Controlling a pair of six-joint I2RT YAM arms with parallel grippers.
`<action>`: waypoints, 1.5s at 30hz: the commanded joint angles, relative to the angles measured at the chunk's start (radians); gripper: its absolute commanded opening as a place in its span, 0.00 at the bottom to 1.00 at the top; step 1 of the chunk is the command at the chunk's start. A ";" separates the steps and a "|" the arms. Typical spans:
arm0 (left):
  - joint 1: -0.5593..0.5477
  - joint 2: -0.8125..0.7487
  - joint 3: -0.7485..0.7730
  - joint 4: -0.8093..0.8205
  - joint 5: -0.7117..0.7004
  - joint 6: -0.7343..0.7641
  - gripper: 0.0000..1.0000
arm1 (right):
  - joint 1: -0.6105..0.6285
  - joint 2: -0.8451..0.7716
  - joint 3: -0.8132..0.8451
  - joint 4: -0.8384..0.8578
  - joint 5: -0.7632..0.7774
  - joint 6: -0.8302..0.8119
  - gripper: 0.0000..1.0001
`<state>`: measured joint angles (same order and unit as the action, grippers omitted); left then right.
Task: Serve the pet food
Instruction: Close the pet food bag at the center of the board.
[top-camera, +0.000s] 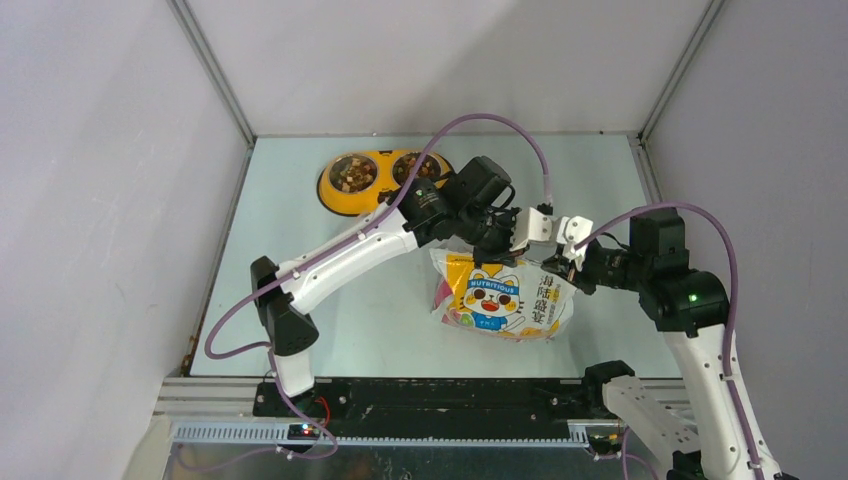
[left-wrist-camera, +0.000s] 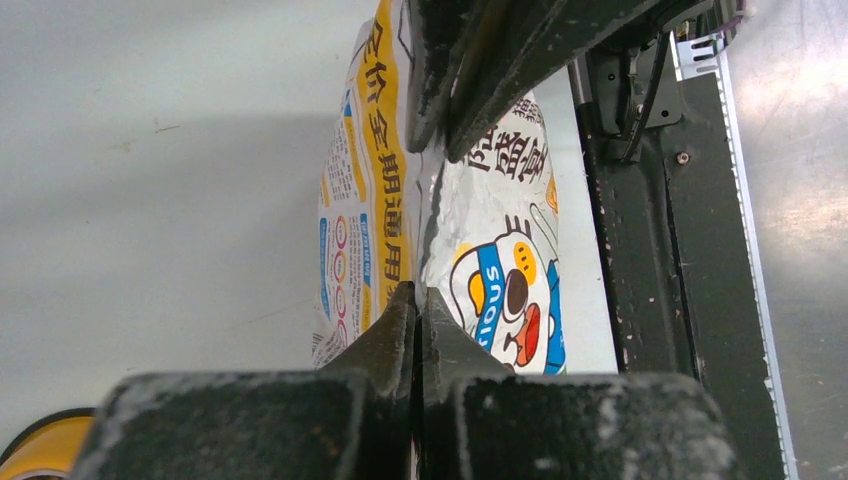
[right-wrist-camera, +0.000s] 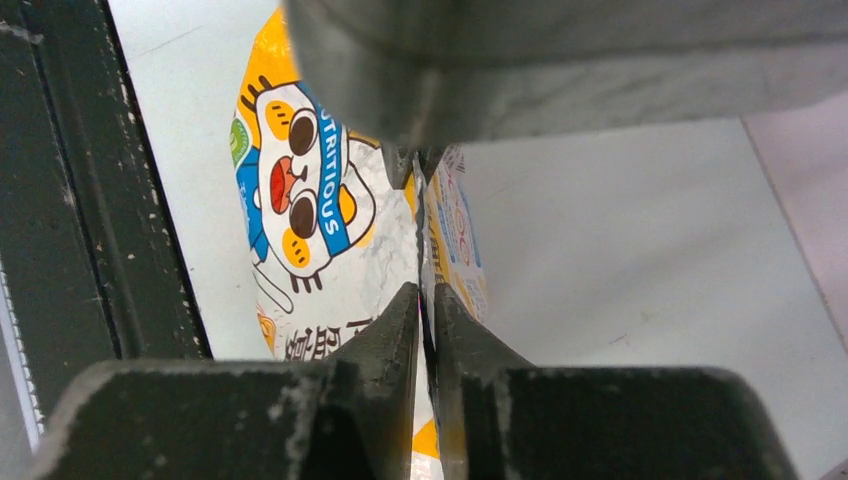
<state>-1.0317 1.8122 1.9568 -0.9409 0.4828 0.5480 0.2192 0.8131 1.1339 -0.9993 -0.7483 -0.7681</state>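
Note:
The glossy yellow-white bag (top-camera: 497, 297) with the cartoon cat hangs over the table's middle, held by its top edge between both arms. My left gripper (top-camera: 497, 243) is shut on that edge; in the left wrist view its fingertips (left-wrist-camera: 421, 292) pinch the seam of the bag (left-wrist-camera: 500, 230). My right gripper (top-camera: 560, 262) is shut on the same edge from the right, its tips (right-wrist-camera: 425, 292) clamping the bag (right-wrist-camera: 320, 210). Brown pet food (top-camera: 352, 173) lies in both bowls of the yellow feeder (top-camera: 383, 205) at the back. The bag's contents are hidden.
The feeder stands behind the left arm's wrist, close to the back wall. Grey walls close the table on the left, back and right. A black rail (top-camera: 440, 395) runs along the near edge under the bag. Purple cables arc over both arms.

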 joint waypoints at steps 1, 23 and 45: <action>-0.034 -0.037 0.045 0.039 0.022 -0.025 0.00 | 0.014 -0.005 -0.016 0.042 0.043 0.006 0.23; -0.034 -0.038 0.053 0.035 0.027 -0.035 0.00 | 0.080 -0.006 -0.094 0.061 0.211 -0.036 0.30; -0.033 -0.044 0.065 0.032 0.086 -0.062 0.00 | 0.069 -0.001 -0.083 0.084 0.092 0.014 0.41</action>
<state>-1.0206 1.8122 1.9583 -0.9478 0.4767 0.5106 0.2844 0.7639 1.0702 -0.8867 -0.6285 -0.7513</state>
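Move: The bag stands upright under both hands, each with its fingers shut on the upright top edge. From the right hand, the bag's middle lies about 9 cm to the left, 2 cm back and 12 cm below. From the left hand, it is some 4 cm left, 2 cm back and 12 cm below. The yellow bowl stand lies far off, roughly 25 cm ahead and 27 cm left of the left hand, down on the table. Forward by only about 1 cm along the bag's mouth, the right hand lets go of the top edge and rolls slightly, by some 7 degrees, its fingers part-open. The fingers then shut fully once more and reopen, ending apart on either side of the rim. Beside it the left hand keeps its pinch on the same edge, practically still. ##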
